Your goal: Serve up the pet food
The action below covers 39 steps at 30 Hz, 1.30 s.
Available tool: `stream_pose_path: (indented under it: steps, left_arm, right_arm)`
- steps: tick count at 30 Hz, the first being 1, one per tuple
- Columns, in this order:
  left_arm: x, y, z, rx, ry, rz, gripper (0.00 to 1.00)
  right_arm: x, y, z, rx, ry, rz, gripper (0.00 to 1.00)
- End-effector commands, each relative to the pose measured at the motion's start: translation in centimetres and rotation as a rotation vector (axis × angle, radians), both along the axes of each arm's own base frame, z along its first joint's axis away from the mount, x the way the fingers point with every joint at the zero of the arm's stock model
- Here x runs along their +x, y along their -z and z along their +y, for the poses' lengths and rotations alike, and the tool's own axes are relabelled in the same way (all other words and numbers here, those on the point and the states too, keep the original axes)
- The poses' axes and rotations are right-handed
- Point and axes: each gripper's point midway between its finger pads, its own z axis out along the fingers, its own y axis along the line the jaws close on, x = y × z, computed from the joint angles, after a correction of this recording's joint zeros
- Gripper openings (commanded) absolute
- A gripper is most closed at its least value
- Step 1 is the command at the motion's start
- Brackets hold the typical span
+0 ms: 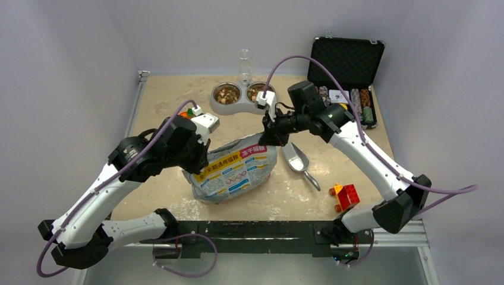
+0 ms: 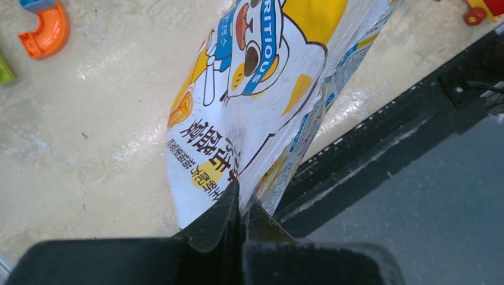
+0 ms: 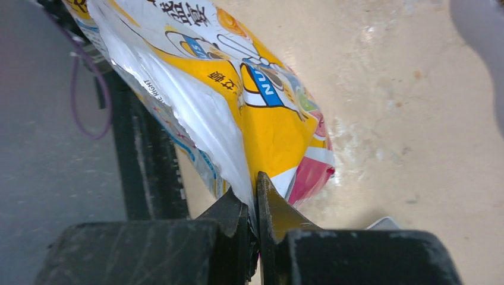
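Note:
The white, pink and yellow printed foil bag (image 1: 235, 172) lies at the table's middle, held at both upper corners. My left gripper (image 1: 199, 159) is shut on its left edge; the left wrist view shows the bag (image 2: 255, 89) pinched between the closed tips of that gripper (image 2: 241, 199). My right gripper (image 1: 268, 138) is shut on the right corner; the right wrist view shows the foil (image 3: 238, 101) clamped in that gripper (image 3: 255, 190). Brown pet food (image 1: 227, 93) fills the left bowl of a grey double bowl (image 1: 238, 108). The right bowl is partly hidden behind my right wrist.
A metal scoop (image 1: 297, 160) lies right of the bag. An open black case of poker chips (image 1: 347, 65) stands at the back right. A clear bottle (image 1: 244, 65) rises behind the bowls. Red and yellow bricks (image 1: 346, 196) lie near the front right, and an orange toy (image 2: 44, 29) lies at the left.

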Motion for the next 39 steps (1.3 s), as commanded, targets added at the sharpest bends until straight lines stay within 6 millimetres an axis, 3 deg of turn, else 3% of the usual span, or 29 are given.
stream_pose_path:
  steps: [1, 4, 6, 10, 12, 14, 17, 19, 21, 24, 27, 31, 34, 39]
  left_arm:
    - [-1.6, -8.8, 0.4, -0.248, -0.031, -0.117, 0.0]
    - [-0.5, -8.5, 1.1, -0.219, -0.118, -0.122, 0.0]
    - [1.9, -7.2, 1.3, -0.16, -0.204, -0.13, 0.0]
    - [8.8, -2.5, 0.5, -0.085, -0.352, -0.024, 0.0]
    - [10.9, -1.3, 1.0, -0.072, -0.391, 0.067, 0.0]
    - [11.6, -2.1, 2.1, -0.051, -0.414, 0.079, 0.17]
    - [10.4, -4.5, 2.1, -0.12, -0.371, 0.021, 0.55]
    - [9.0, -4.3, 1.2, -0.196, -0.336, 0.037, 0.66]
    - [7.6, -4.1, 1.1, -0.265, -0.359, 0.056, 0.69]
    - [6.4, -3.8, 2.6, -0.296, -0.448, 0.017, 0.69]
    - [5.9, -3.8, 4.8, -0.295, -0.553, -0.054, 0.6]
    - [5.6, -3.9, 3.4, -0.374, -0.475, -0.074, 0.56]
    - [5.0, -3.5, 2.1, -0.417, -0.382, -0.072, 0.64]
    - [5.6, -0.9, 3.1, -0.319, -0.389, -0.079, 0.69]
  right_arm:
    - [-4.1, -4.7, -1.6, 0.103, 0.046, 0.146, 0.0]
    - [-3.0, -5.4, -2.4, 0.144, 0.187, 0.205, 0.0]
    - [-0.9, -4.7, -2.3, 0.173, 0.288, 0.292, 0.0]
    - [4.6, -1.2, -1.7, 0.109, 0.447, 0.446, 0.0]
    - [6.7, 0.5, -2.2, 0.046, 0.501, 0.462, 0.0]
    - [7.8, 1.3, -2.9, 0.0, 0.532, 0.441, 0.0]
    - [6.9, 0.6, -2.9, 0.013, 0.462, 0.403, 0.0]
    - [5.6, 0.1, -2.6, 0.063, 0.382, 0.369, 0.0]
    - [4.4, 0.1, -2.5, 0.096, 0.344, 0.36, 0.0]
    - [3.2, 0.6, -2.6, 0.137, 0.323, 0.356, 0.0]
    - [2.6, 0.7, -2.8, 0.146, 0.311, 0.346, 0.0]
    - [2.5, 0.4, -3.0, 0.127, 0.3, 0.332, 0.0]
    - [2.7, -0.2, -3.1, 0.12, 0.29, 0.304, 0.0]
    - [2.5, -0.8, -2.9, 0.137, 0.282, 0.315, 0.0]
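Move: The pet food bag hangs pinched by its two top corners between the hands. Its middle lies about 7 cm to the right of the left hand and 4 cm ahead, and some 9 cm left of the right hand and 4 cm back, roughly 12 cm below both. On the table, the metal scoop lies about 17 cm right of the right hand, about level with it; the orange toy is about 26 cm ahead and 11 cm left of the left hand. The bag is drawn a little back and up by both hands, then swung forward and down, the left hand going about 13 cm, the right 10. The left fingers open and release their corner, and that hand comes back up, turning some 25 degrees counter-clockwise, then sinks to hover open around it; the right keeps its pinch, easing back about 5 cm, tipped down and turned clockwise. ##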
